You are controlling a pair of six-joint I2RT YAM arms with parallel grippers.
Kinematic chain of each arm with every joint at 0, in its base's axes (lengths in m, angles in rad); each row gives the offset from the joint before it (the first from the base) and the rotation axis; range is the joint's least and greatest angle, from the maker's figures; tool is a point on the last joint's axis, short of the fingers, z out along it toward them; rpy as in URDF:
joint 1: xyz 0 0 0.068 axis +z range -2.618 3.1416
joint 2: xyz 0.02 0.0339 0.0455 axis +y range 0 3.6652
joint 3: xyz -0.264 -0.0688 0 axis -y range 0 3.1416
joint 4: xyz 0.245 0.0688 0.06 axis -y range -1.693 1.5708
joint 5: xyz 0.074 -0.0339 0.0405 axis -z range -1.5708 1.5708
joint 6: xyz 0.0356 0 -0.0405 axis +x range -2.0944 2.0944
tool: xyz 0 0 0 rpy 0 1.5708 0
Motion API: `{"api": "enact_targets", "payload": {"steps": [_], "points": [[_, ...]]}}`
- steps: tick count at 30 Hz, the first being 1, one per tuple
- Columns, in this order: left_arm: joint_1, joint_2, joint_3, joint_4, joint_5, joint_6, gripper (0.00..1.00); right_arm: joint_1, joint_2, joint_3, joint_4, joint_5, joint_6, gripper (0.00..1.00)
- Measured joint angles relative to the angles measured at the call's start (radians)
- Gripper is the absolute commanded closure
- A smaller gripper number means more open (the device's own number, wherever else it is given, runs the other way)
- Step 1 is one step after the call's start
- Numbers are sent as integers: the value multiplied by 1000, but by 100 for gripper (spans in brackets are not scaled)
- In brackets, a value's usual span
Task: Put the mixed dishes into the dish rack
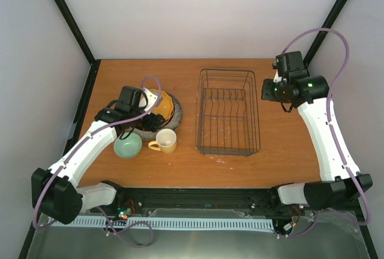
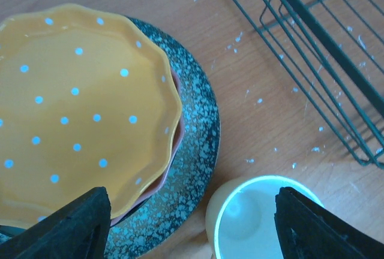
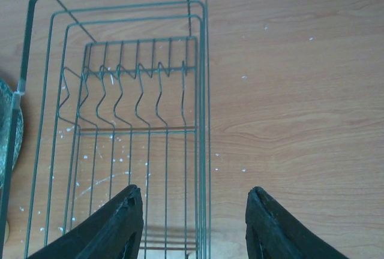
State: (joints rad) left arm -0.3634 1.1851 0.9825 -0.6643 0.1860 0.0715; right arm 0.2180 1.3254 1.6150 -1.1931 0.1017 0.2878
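An orange white-dotted scalloped plate (image 2: 78,103) (image 1: 163,107) tops a stack; under it show the edge of a dark-rimmed plate (image 2: 175,128) and the large grey speckled plate (image 2: 193,151) (image 1: 175,121). A yellow mug (image 2: 264,220) (image 1: 166,141) stands upright just in front of the stack, beside a pale green bowl (image 1: 128,145). My left gripper (image 2: 192,205) (image 1: 149,103) hovers open above the stack's near edge and the mug, holding nothing. The black wire dish rack (image 1: 228,114) (image 3: 120,121) has no dishes in it. My right gripper (image 3: 195,196) (image 1: 268,89) is open above the rack's right wall.
The orange-brown table (image 1: 288,151) is flecked with white specks around the rack. Black frame posts (image 1: 69,16) and pale walls close in the back and sides. A black rail (image 1: 198,198) with the arm bases runs along the near edge.
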Motion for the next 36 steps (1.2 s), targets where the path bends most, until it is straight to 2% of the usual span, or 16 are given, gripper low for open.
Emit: {"api": "enact_targets", "payload": {"steps": [6, 9, 17, 26, 29, 32, 36], "points": [[0, 47, -3, -58, 37, 91, 26, 0, 68, -2, -7, -64, -34, 53], [0, 84, -3, -92, 56, 123, 34, 0, 77, -16, 0, -89, -44, 53], [0, 112, 10, -182, 70, 207, 44, 1, 76, -67, 23, -141, -63, 53], [0, 191, 34, -216, 72, 234, 44, 0, 76, -82, 33, -145, -82, 53], [0, 211, 39, -219, 73, 237, 48, 0, 74, -87, 39, -145, -85, 53], [0, 224, 46, -219, 74, 241, 56, 0, 71, -99, 43, -145, -87, 53], [-4, 251, 62, -219, 77, 249, 58, 0, 70, -118, 46, -148, -87, 53]]}}
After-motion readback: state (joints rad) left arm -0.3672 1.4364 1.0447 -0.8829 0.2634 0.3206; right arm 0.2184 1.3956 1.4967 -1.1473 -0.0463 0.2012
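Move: The cream mug stands upright about 3 cm back from the left hand and 4 cm to its right, its middle some 14 cm below. The plate stack lies roughly 8 cm ahead of that hand, about level sideways and 16 cm down. The green bowl is about 5 cm back and 11 cm left, the dish rack's middle some 8 cm ahead and 27 cm right. From the right hand, the mug lies about 37 cm left, 6 cm back and 26 cm below. Towards the mug's near-plate rim the open left hand sinks some 7 cm while drawing back about 3 cm, fingers tipping about 20 degrees steeper down and turning clockwise. Its fingers narrow partway, ending with one over the mug's mouth and one outside the wall; contact can't be seen. The empty right hand sinks about 6 cm and shifts a little left beside the rack. ##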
